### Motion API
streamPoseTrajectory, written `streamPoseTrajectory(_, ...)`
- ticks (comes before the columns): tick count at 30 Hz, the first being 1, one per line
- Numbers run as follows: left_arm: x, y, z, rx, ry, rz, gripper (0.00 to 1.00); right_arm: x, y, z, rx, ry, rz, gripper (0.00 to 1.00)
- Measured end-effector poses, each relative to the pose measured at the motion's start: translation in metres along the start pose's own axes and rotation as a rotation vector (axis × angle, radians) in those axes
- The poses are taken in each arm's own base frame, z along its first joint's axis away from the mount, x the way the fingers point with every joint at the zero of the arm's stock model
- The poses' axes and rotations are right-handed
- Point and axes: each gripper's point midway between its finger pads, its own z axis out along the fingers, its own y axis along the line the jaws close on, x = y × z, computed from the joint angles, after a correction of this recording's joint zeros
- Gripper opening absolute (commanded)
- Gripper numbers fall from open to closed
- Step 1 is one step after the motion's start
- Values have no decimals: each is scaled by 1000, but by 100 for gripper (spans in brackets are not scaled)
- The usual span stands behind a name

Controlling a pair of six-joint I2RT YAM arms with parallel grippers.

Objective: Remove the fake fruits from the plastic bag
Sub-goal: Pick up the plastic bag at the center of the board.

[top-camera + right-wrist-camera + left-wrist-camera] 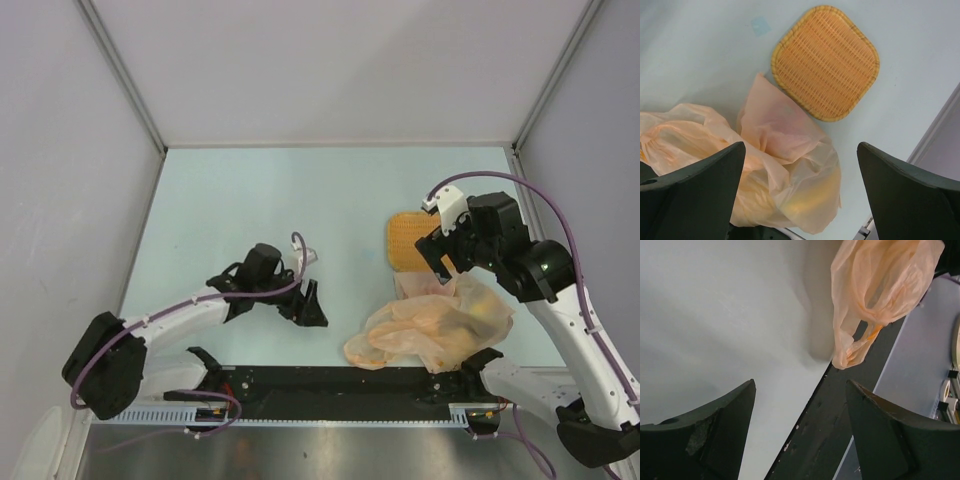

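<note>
The pale peach plastic bag [432, 325] lies crumpled on the table at the near right, by the black front strip. It also shows in the left wrist view [875, 285] and the right wrist view [770, 165]. The fake fruits are inside it, seen only as yellow and reddish blurs through the plastic [812, 197]. My right gripper [447, 255] is open, hovering above the bag's far end, beside the tray. My left gripper [308, 305] is open and empty, low over the table to the left of the bag, apart from it.
An orange woven square tray [412, 243] lies just beyond the bag, also in the right wrist view [826, 61]. A black strip [330, 382] runs along the table's near edge. Grey walls enclose the back and both sides.
</note>
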Motion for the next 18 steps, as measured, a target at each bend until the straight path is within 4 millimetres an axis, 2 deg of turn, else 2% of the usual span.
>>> streamPoseTrajectory(5,24,-14,25,62,92,50,76,1,1,2,-11,8,15,100)
streamPoseTrajectory(8,41,-27,45,111,186,86,71,1,2,5,-25,12,30,99)
streamPoseTrajectory(12,51,-38,70,157,288,115,52,1,0,6,-24,15,45,100)
streamPoseTrajectory(14,49,-40,79,169,314,117,49,2,0,7,-25,17,47,98)
streamPoseTrajectory(16,46,-39,85,172,322,123,24,1,3,7,-40,14,46,95)
streamPoseTrajectory(18,42,-38,88,174,329,129,0,1,15,6,-111,8,25,94)
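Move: Just off to the left hand's right, the plastic bag's near-left end lies about 8 cm right of it, 6 cm back and some 5 cm lower. The bag's bulky middle is roughly 25 cm to this hand's right and 1 cm back; the woven mat lies about 21 cm right and 20 cm ahead. From the right hand, that bag end is around 22 cm left, 14 cm back and 24 cm below. Sweeping about 8 cm right, some 5 cm back and 5 cm down, the left hand comes in on the near-left end of the plastic bag; the backward part gives way to a slight forward creep. Its wrist swings clockwise some 20 degrees, and in the later half the fingers close, pinching the end of the film between their tips. ##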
